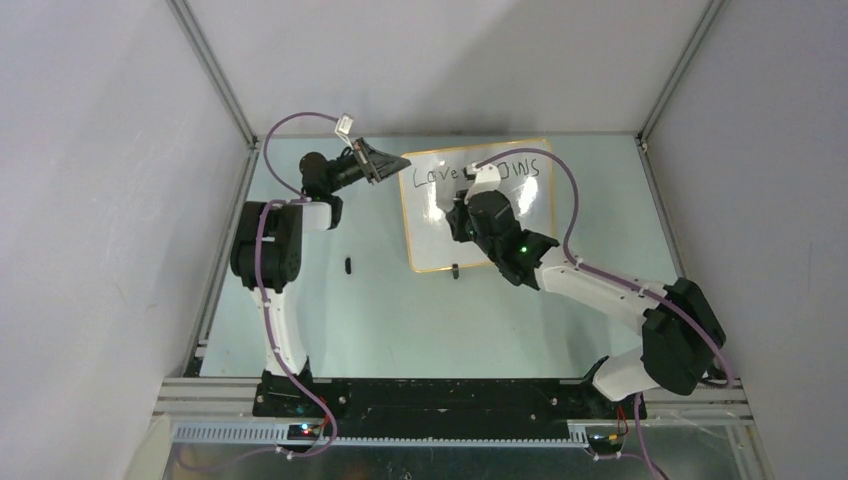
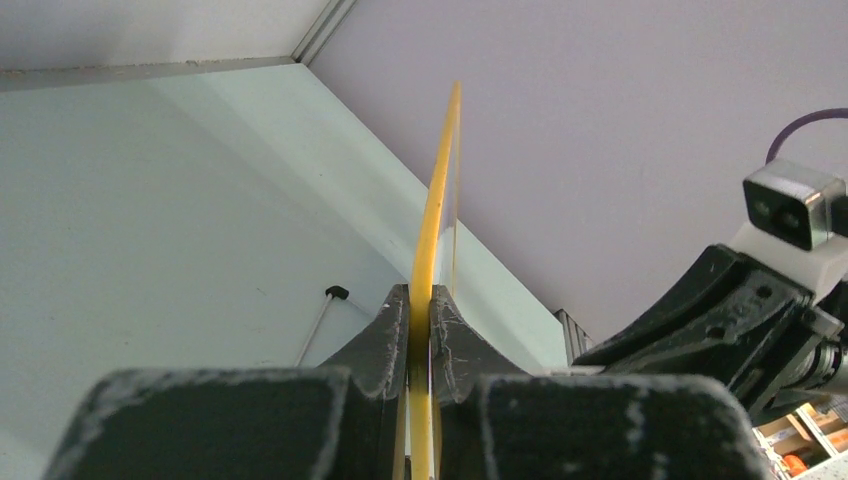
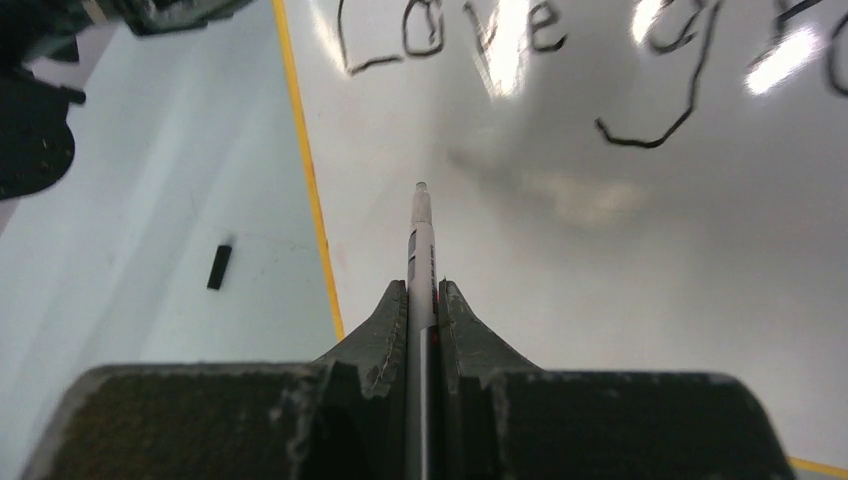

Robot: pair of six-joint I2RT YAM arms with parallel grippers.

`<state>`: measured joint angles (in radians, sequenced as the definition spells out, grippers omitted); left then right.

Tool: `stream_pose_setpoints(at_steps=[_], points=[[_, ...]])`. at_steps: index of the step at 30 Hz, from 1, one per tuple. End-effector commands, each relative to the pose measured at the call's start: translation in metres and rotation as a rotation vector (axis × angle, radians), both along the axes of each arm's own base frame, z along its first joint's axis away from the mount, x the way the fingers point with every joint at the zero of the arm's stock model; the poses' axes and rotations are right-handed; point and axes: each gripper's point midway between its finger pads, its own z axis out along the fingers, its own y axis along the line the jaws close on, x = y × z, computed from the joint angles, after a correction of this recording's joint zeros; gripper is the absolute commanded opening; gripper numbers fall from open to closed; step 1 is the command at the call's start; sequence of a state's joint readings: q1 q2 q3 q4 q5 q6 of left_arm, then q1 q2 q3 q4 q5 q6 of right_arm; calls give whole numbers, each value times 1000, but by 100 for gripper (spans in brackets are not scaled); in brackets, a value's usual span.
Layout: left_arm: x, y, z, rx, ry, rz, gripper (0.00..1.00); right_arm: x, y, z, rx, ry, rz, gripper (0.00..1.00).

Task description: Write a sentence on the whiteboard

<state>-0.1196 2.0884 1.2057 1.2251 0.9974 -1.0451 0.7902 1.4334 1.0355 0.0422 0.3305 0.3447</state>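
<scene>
The whiteboard (image 1: 520, 215) stands at a slant on the table at the back centre, white with a thin orange-tan rim. The sentence (image 1: 438, 172) in black marker starts "Love"; its later letters are partly hidden by my right arm. My left gripper (image 1: 385, 163) is shut on the whiteboard's left far edge; the rim (image 2: 437, 200) runs edge-on between its jaws (image 2: 422, 300). My right gripper (image 1: 462, 205) is over the board, shut on a marker (image 3: 420, 250). Its tip points at bare board (image 3: 600, 260) below "Love" (image 3: 445, 30). I cannot tell whether the tip touches.
A small black piece (image 1: 348, 265) lies on the table left of the board, also seen from the right wrist (image 3: 219, 266). A black stand foot (image 1: 455, 270) sits at the board's near edge. Enclosure walls stand close on the left, back and right.
</scene>
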Motion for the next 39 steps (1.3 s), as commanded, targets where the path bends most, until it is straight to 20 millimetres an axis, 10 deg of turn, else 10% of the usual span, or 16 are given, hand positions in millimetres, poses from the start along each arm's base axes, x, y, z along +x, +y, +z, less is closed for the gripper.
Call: stream_pose_setpoints(at_steps=[1, 39], points=[[-13, -9, 17, 17, -60, -30, 0, -3, 22, 14, 29, -25, 15, 0], [-14, -9, 19, 15, -71, -31, 0, -14, 65, -11, -325, -23, -35, 0]])
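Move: The blank strip of whiteboard under "Love", just inside the board's left edge, lies about 8 cm to the left of the right hand, 3 cm ahead and 4 cm lower; the hand already holds the marker. "Love" is some 8 cm ahead and 4 cm left of that hand, "grains" equally far ahead but 8 cm right, both about level with it. From the left hand, gripping the board's edge, the strip lies 8 cm back, 3 cm right, 4 cm lower. The marker, still pinched in the right fingers, is carried left under "Love" towards the board's left edge, about 6.5 cm in all: quickly at first while dipping and drawing back some 2 cm, then more slowly leftward. The hand rolls about 15 degrees, left side down, as it goes. The left hand keeps its grip, holding the board still. ##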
